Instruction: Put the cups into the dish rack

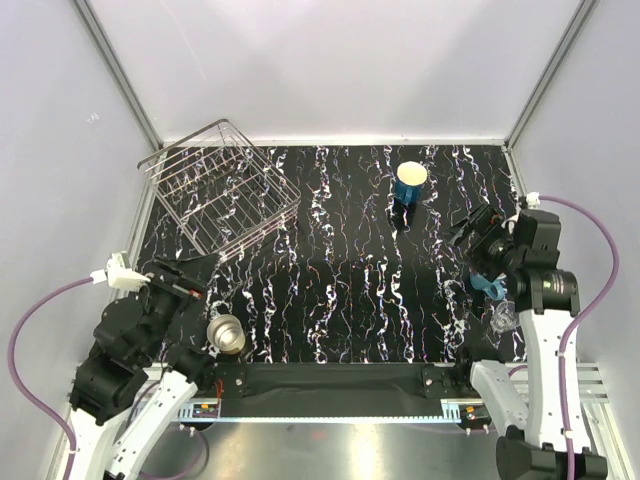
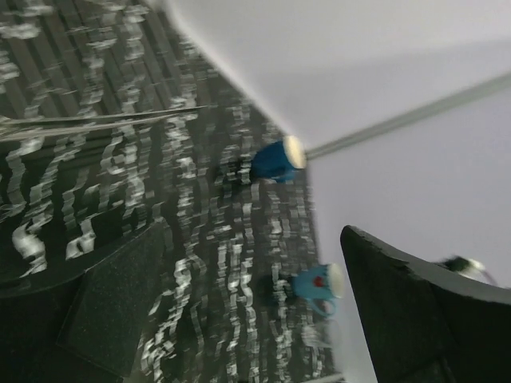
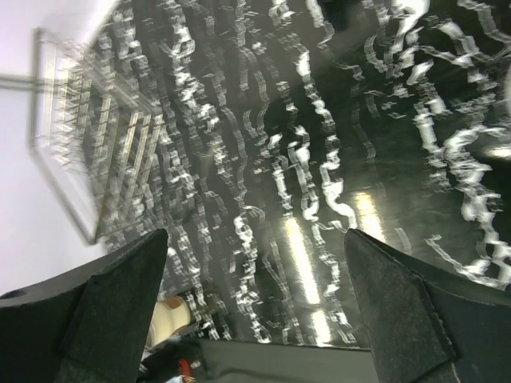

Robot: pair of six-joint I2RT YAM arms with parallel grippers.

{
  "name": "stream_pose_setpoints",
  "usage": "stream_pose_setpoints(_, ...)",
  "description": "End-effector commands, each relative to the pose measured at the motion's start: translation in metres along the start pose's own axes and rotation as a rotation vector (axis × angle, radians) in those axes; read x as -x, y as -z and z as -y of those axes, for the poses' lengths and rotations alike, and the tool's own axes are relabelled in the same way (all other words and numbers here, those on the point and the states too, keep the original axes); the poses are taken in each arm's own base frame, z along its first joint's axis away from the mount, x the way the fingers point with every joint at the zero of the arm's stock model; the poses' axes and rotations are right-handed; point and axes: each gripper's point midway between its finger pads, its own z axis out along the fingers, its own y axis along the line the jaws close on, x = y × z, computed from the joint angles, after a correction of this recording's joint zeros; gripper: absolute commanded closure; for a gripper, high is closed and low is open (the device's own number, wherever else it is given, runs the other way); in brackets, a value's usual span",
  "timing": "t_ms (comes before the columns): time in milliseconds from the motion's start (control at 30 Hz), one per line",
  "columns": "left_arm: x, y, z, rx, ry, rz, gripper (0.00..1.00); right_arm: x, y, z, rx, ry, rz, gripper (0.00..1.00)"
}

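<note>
The silver wire dish rack [image 1: 220, 185] sits at the far left, with no cup in it; it also shows blurred in the right wrist view [image 3: 76, 136]. The dark blue cup [image 1: 409, 183] stands at the far centre-right and shows in the left wrist view [image 2: 277, 159]. The beige-silvery cup [image 1: 226, 333] stands near the left arm and shows in the right wrist view [image 3: 166, 316]. The light blue cup [image 1: 488, 286] and the clear glass [image 1: 502, 318] stand by the right arm, partly hidden by it. My left gripper [image 1: 188, 270] and right gripper [image 1: 468, 228] are open and empty.
The tabletop [image 1: 340, 290] is black with white marbling, closed in by white walls on three sides. A black bar [image 1: 330, 378] between the arm bases runs along the near edge. The light blue cup [image 2: 318, 285] shows near the wall in the left wrist view.
</note>
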Motion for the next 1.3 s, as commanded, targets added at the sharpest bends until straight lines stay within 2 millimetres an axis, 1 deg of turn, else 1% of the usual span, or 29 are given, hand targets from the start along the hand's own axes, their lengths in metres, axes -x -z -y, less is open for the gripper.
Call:
stream_pose_setpoints(0,0.01,0.01,-0.049,0.28,-0.05,0.038,0.01,0.016,0.008,0.017,-0.138,0.078,0.038,0.0)
stream_pose_setpoints(33,0.009,0.012,-0.052,0.302,-0.059,0.027,0.01,0.019,0.008,0.019,-0.159,0.086,0.036,0.0)
stream_pose_setpoints(67,0.007,0.01,-0.053,0.317,-0.074,0.01,0.01,0.019,0.005,0.025,-0.193,0.088,0.017,0.0)
stream_pose_setpoints(200,-0.003,0.01,-0.048,0.317,-0.114,-0.074,0.01,0.027,0.002,0.022,-0.208,0.118,-0.005,0.0)
stream_pose_setpoints(233,-0.005,0.009,-0.041,0.279,-0.152,-0.1,0.01,0.029,-0.001,0.024,-0.222,0.121,-0.018,0.0)
stream_pose_setpoints(300,-0.015,0.006,-0.023,0.176,-0.248,-0.184,0.01,0.033,0.0,0.028,-0.265,0.139,-0.026,0.0)
stream_pose_setpoints(333,-0.015,0.006,-0.019,0.166,-0.257,-0.194,0.01,0.033,-0.005,0.034,-0.297,0.14,-0.049,0.0)
stream_pose_setpoints(367,-0.015,0.006,-0.014,0.154,-0.271,-0.207,0.01,0.035,-0.001,0.04,-0.344,0.143,-0.052,0.0)
stream_pose_setpoints(433,-0.016,0.006,-0.005,0.099,-0.324,-0.229,0.01,0.034,-0.006,0.049,-0.384,0.181,-0.103,0.0)
stream_pose_setpoints(533,-0.016,0.007,0.012,0.002,-0.359,-0.233,0.01,0.032,-0.012,0.061,-0.43,0.211,-0.141,0.0)
stream_pose_setpoints(567,-0.017,0.008,0.019,-0.033,-0.36,-0.239,0.01,0.031,-0.015,0.061,-0.425,0.214,-0.148,0.0)
stream_pose_setpoints(600,-0.019,0.006,0.021,-0.044,-0.361,-0.244,0.01,0.025,-0.021,0.052,-0.35,0.229,-0.177,0.01)
stream_pose_setpoints(667,-0.022,0.003,0.022,-0.051,-0.368,-0.259,0.01,0.02,-0.025,0.041,-0.274,0.238,-0.208,0.0)
stream_pose_setpoints(733,-0.03,-0.002,0.022,-0.05,-0.376,-0.307,0.01,0.015,-0.031,0.03,-0.202,0.234,-0.232,0.0)
stream_pose_setpoints(800,-0.034,-0.006,0.019,-0.035,-0.392,-0.336,0.01,0.017,-0.041,0.028,-0.189,0.22,-0.248,0.0)
stream_pose_setpoints(867,-0.038,-0.009,0.014,0.0,-0.409,-0.368,0.01,0.021,-0.047,0.027,-0.195,0.207,-0.252,0.0)
stream_pose_setpoints(933,-0.04,-0.012,0.015,-0.007,-0.419,-0.383,0.01,0.023,-0.057,0.031,-0.212,0.193,-0.274,0.0)
stream_pose_setpoints(967,-0.041,-0.013,0.016,-0.015,-0.424,-0.382,0.01,0.028,-0.059,0.027,-0.203,0.2,-0.267,0.0)
stream_pose_setpoints(1000,-0.04,-0.014,0.017,-0.02,-0.426,-0.378,0.01,0.029,-0.064,0.026,-0.2,0.194,-0.275,0.0)
stream_pose_setpoints(1100,-0.042,-0.015,0.019,-0.044,-0.418,-0.375,0.01,0.042,-0.072,0.012,-0.149,0.168,-0.223,0.0)
stream_pose_setpoints(1133,-0.044,-0.015,0.02,-0.052,-0.417,-0.378,0.01,0.049,-0.076,0.0,-0.097,0.169,-0.202,0.0)
stream_pose_setpoints(1167,-0.045,-0.016,0.022,-0.065,-0.413,-0.381,0.01,0.051,-0.079,-0.005,-0.082,0.172,-0.207,0.0)
stream_pose_setpoints(1200,-0.045,-0.017,0.023,-0.067,-0.414,-0.385,0.01,0.052,-0.089,-0.003,-0.101,0.168,-0.231,0.0)
stream_pose_setpoints(1233,-0.046,-0.018,0.024,-0.069,-0.414,-0.388,0.01,0.053,-0.093,-0.004,-0.109,0.171,-0.243,0.0)
stream_pose_setpoints(1267,-0.047,-0.019,0.025,-0.076,-0.414,-0.396,0.01,0.058,-0.096,-0.013,-0.091,0.184,-0.237,0.0)
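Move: The dark blue cup stands about 22 cm ahead of the right gripper, 10 cm to its left and some 20 cm below. The light blue cup is roughly 8 cm to that gripper's right, level with it in reach and 20 cm lower; the clear glass lies 10 cm back and 11 cm right, about 22 cm down. From the left gripper the silver cup is about 6 cm back, straight in line and some 26 cm below, with the dish rack about 28 cm ahead, 2 cm left and 24 cm below. Swing the open right gripper about 5 cm right while sinking, then curve it forward and slightly back left towards the dark blue cup, ending some 8 cm farther out and lower, tips dipped. Bring the open left gripper down with a brief drift left, then right, rising and dipping again, rolling its left side up and turning clockwise some 20 degrees, high above the table. ##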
